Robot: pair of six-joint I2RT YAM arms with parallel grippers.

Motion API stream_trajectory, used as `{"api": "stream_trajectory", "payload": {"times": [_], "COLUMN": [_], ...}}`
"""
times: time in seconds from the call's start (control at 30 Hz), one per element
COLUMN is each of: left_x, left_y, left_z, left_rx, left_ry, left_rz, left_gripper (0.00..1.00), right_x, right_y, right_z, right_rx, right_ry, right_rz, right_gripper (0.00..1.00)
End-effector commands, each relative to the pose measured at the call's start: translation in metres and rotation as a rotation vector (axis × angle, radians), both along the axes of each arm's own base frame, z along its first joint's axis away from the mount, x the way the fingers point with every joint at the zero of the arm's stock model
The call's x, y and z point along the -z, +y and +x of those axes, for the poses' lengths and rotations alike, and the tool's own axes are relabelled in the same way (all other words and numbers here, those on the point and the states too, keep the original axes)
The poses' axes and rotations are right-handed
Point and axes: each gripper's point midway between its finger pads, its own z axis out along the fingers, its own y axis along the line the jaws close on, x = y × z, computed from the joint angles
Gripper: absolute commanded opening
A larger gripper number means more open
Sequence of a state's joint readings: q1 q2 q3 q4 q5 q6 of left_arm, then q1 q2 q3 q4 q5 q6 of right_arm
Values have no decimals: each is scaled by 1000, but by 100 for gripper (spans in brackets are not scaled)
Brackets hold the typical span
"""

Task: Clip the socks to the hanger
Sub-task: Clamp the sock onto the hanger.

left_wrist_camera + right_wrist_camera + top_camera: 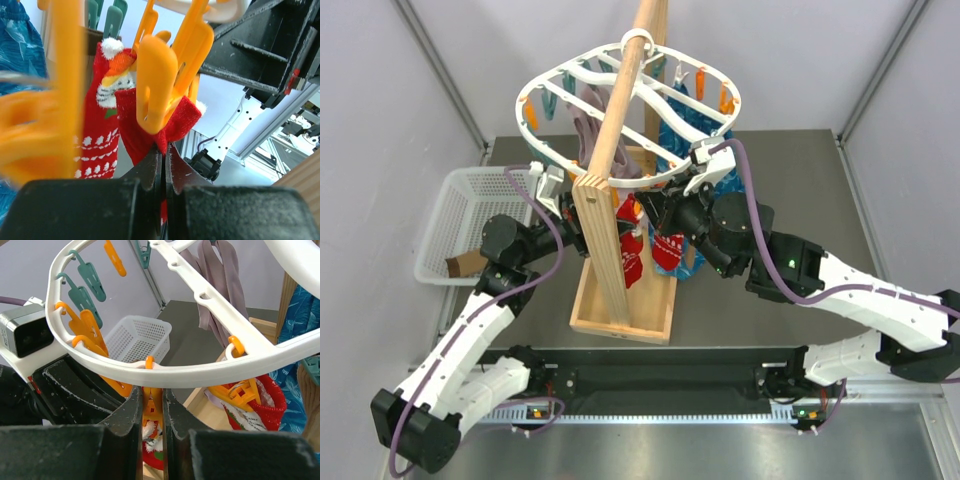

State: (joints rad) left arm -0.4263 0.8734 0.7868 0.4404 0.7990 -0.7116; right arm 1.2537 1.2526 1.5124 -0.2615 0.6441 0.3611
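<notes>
The white oval hanger (535, 140) hangs from the wooden pole, with orange and teal pegs round its ring (200, 372). My left gripper (164, 150) is shut on a red sock (129, 122) and holds its top edge up at the lower end of an orange peg (157, 85). My right gripper (152, 395), just under the ring, is shut on the upper part of an orange peg (152, 409). In the top view both grippers (655, 205) meet under the ring's near side. Red patterned socks (630, 245) and a mauve sock (590, 125) hang from pegs. A tan-brown sock (465, 263) lies in the basket.
The wooden pole (620, 110) rises from a wooden tray base (620, 312) between the two arms. A white mesh basket (455, 215) stands at the left. Blue patterned fabric (695, 130) hangs at the hanger's far right. Grey walls close in on both sides.
</notes>
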Motion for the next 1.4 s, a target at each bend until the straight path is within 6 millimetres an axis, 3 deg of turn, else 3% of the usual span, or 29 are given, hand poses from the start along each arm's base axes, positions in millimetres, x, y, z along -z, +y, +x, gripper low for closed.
{"api": "stream_trajectory", "payload": {"times": [0.0,0.57,0.8,1.03,1.2,1.37], "left_x": [-30,-46,-42,-30,-29,-24], "left_y": [1,-1,-5,-12,-8,-4], "left_z": [-6,-12,-9,-3,0,0], "left_rx": [8,43,59,89,40,-1], "left_ry": [-89,-84,-42,24,20,34], "left_rz": [-35,-91,-88,-45,-36,-19], "left_gripper": [0,0,0,17,46,55], "right_x": [2,-1,-3,-5,-2,-5], "right_y": [5,-1,-3,-6,-10,-17], "right_z": [-1,-3,-4,-4,-2,-1], "right_rx": [-18,-19,-24,-18,-1,18], "right_ry": [6,0,-4,-9,-13,-20], "right_rz": [4,24,31,37,25,25], "right_gripper": [0,1,20,27,35,41]}}
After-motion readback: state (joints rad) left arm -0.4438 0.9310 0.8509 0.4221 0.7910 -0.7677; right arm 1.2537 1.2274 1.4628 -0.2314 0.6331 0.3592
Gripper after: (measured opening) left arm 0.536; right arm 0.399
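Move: At the left fingertips, the second red sock is already pinched. The orange clip meant for it sits about 4 cm above that hand, 2 cm ahead and 2 cm right. Another orange clip hangs roughly 4 cm ahead, 6 cm left and 3 cm up. The right fingers already squeeze the target clip at their tips; from them the first clipped sock hangs some 6 cm ahead, 6 cm right and 6 cm lower. Lifting the pinched sock about 1.5 cm towards the squeezed orange clip, the left hand then eases roughly 1 cm to the right and sinks slightly while its fingers open to about half, freeing the cuff. Just before that, the right hand, staying practically in place, begins opening its fingers to release the clip's squeezed ends. ##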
